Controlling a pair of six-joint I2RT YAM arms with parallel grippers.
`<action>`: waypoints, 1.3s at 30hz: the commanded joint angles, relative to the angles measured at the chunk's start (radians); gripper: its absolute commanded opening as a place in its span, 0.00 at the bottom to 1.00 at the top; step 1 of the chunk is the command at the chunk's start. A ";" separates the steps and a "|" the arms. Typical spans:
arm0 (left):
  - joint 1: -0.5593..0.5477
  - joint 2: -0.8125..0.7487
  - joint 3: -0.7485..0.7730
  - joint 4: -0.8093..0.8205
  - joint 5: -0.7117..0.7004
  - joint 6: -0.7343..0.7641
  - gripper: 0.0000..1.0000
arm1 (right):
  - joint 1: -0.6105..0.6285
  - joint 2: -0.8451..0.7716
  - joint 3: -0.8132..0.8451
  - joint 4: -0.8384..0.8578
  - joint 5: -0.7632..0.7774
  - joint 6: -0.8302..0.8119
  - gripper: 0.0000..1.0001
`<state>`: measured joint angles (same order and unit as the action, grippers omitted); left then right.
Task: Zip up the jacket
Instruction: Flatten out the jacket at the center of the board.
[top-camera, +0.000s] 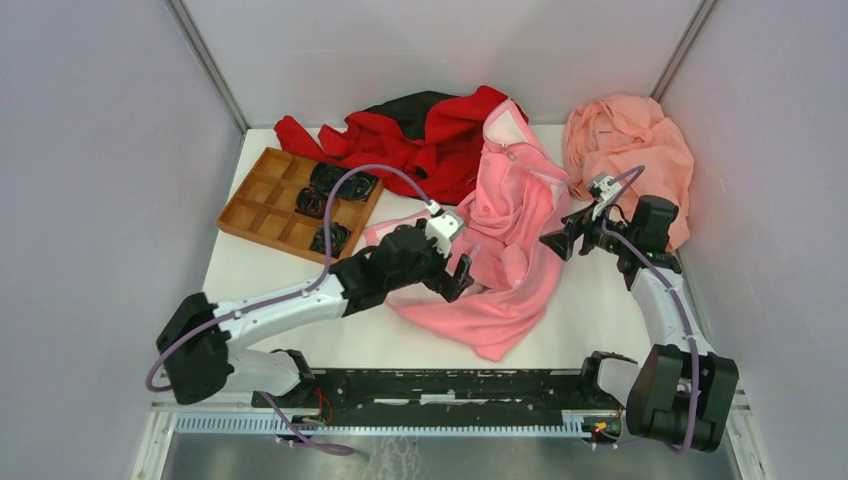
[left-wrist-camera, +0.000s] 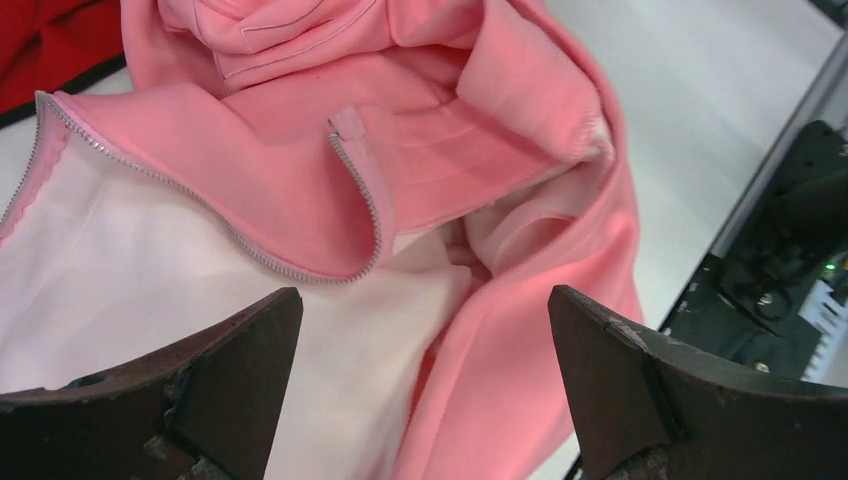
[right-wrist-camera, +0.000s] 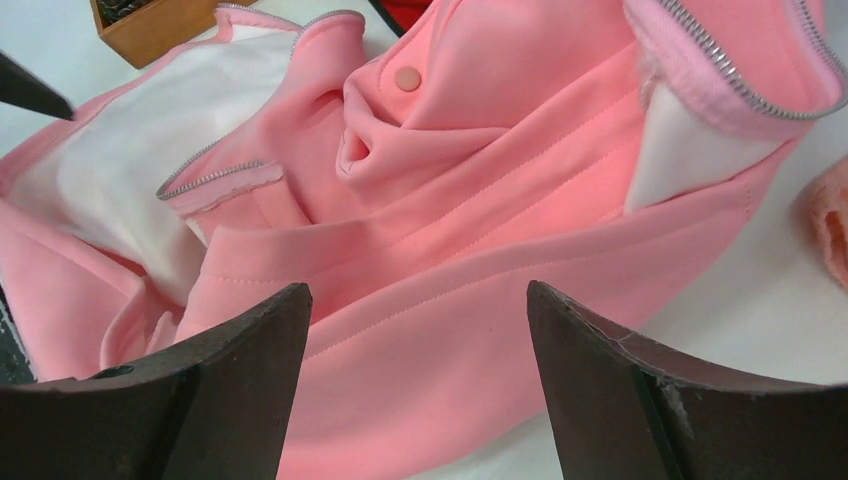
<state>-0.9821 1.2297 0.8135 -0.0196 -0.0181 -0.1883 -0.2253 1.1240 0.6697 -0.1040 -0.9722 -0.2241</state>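
Note:
The bright pink jacket (top-camera: 515, 235) lies crumpled and unzipped at the middle of the table, its pale lining turned up. My left gripper (top-camera: 463, 278) hovers over its left part, open, with nothing between the fingers. In the left wrist view, a zipper edge (left-wrist-camera: 372, 205) curls in a loop just beyond the open left gripper (left-wrist-camera: 425, 296). My right gripper (top-camera: 556, 243) is at the jacket's right edge, also open and empty. The right wrist view shows the right gripper (right-wrist-camera: 418, 290) over a pink fold (right-wrist-camera: 480, 220), with zipper teeth (right-wrist-camera: 745, 88) at the upper right. No zipper pull shows.
A red-and-black garment (top-camera: 420, 130) lies behind the jacket, touching it. A salmon-peach cloth (top-camera: 630, 150) is bunched at the back right, beside the right arm. A wooden compartment tray (top-camera: 262, 215) with dark items sits at the left. White walls close in the table.

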 joint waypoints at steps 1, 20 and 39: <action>0.029 0.131 0.143 0.016 -0.018 0.084 0.99 | -0.023 -0.050 -0.028 0.095 -0.034 0.052 0.85; 0.266 0.609 0.433 -0.052 0.425 -0.183 0.78 | -0.045 0.097 -0.147 0.327 0.177 0.474 0.82; 0.288 0.598 0.391 -0.009 0.560 -0.206 0.06 | 0.107 0.281 0.089 0.107 0.296 0.372 0.11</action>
<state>-0.7090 1.8736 1.2068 -0.0738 0.4824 -0.3630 -0.1181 1.4124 0.6540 0.0616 -0.6796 0.2424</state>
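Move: The pink jacket lies rumpled between the open hands. The fold beside its zipper end is about 8 cm ahead, 5 cm right and 10 cm below the left hand; the seam fold along its right side is some 2 cm ahead of the right hand, directly in line and 9 cm below. The white-lined collar lies roughly 22 cm ahead and 11 cm left of the right hand, the peach cloth about 16 cm ahead and 14 cm right. The pink jacket is pinched on both sides: the left hand reaches forward and rightward over its front, then sinks and draws back a little, ending about 9 cm lower with its fingers tipped down some 30 degrees, and closes on the fold by the zipper end. The right hand swings slightly right and back, sinks about 8 cm with its fingers tipping down, then closes on the right-side fold. ##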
